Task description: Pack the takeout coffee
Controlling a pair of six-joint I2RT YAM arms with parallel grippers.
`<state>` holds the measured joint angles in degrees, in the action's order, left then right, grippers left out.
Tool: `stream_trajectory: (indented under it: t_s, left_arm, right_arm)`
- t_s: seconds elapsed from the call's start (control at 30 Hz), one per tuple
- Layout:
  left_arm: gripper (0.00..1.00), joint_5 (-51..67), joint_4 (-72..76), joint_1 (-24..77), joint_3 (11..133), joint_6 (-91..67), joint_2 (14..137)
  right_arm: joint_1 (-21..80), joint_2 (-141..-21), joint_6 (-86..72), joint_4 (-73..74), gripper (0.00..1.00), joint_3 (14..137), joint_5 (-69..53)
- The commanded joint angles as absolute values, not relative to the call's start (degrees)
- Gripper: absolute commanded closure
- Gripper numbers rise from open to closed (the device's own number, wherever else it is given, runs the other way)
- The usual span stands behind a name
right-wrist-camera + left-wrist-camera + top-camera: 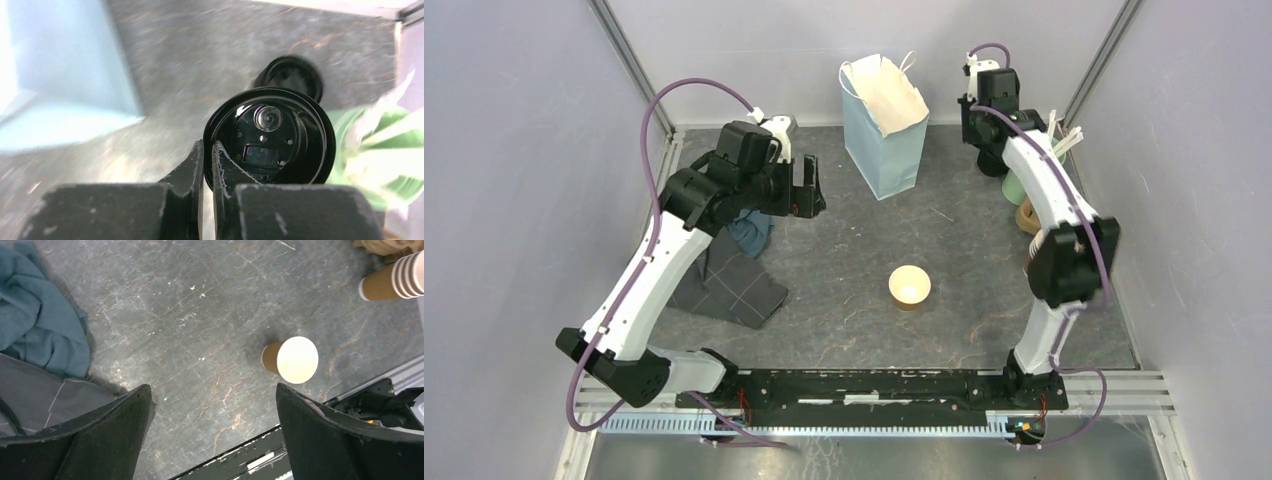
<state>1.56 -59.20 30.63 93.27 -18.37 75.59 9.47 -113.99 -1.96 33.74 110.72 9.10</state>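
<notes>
The takeout coffee's brown paper cup (909,287) stands upright in the middle of the table with no lid on it; in the left wrist view the cup (292,360) shows a pale inside. My right gripper (207,146) is at the back right, shut on the rim of a round black lid (272,135), held above the table beside the bag. A further black lid (294,75) lies below it. My left gripper (809,190) hovers at the back left, open and holding nothing, and the cup lies to the right of its fingers (325,430).
A light blue paper bag (881,135) stands open at the back centre. A teal cloth (749,235) and a grey cloth (729,285) lie on the left. A stack of lidless cups (395,282), a green holder (1014,185) and white sticks (1064,135) crowd the right edge.
</notes>
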Motion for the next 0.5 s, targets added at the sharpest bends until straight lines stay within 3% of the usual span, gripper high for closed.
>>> stream_trajectory:
  t_s: [0.0,0.23,0.33,0.47]
  left_arm:
    - [0.0,5.8,-55.33,30.76,95.54,-20.63,73.36]
    - [0.0,12.68,-48.69,30.68,89.75,-33.35,69.18]
    - [0.0,18.17,-41.82,30.72,84.74,-41.89,66.6]
    - [0.0,25.64,-28.25,30.74,76.14,-57.67,62.67]
  right_arm:
    - [12.54,-93.08,-7.57,35.95,0.98,94.69,-3.62]
    - [12.7,-67.41,-22.78,25.95,0.98,65.94,-36.04]
    - [12.68,-57.75,-43.13,4.61,0.98,53.44,-47.57]
    - [12.74,-49.96,-74.57,-30.46,0.97,41.13,-49.13]
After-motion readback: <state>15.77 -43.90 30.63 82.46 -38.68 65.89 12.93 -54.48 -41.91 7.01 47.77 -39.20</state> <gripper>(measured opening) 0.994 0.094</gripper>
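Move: From the right hand, which already pinches a black lid, the standing coffee cup is about 32 cm back, 18 cm to the left and 17 cm below. The lid stack lies 7 cm ahead and 8 cm right; the green straw cup 1 cm back and 13 cm right; the blue paper bag 8 cm ahead and 23 cm left. For the left hand, the coffee cup is roughly 5 cm back, 21 cm right and 26 cm lower. Sweep the right gripper fast back and to the left, nearly 30 cm back, away from the lid stack and towards the coffee cup, rising mostly early on. Keep the lid pinched while rolling the hand so its left side lifts and swinging it counter-clockwise. Shift the open left gripper about 5 cm right, up and slightly back, rolling its left side down. ##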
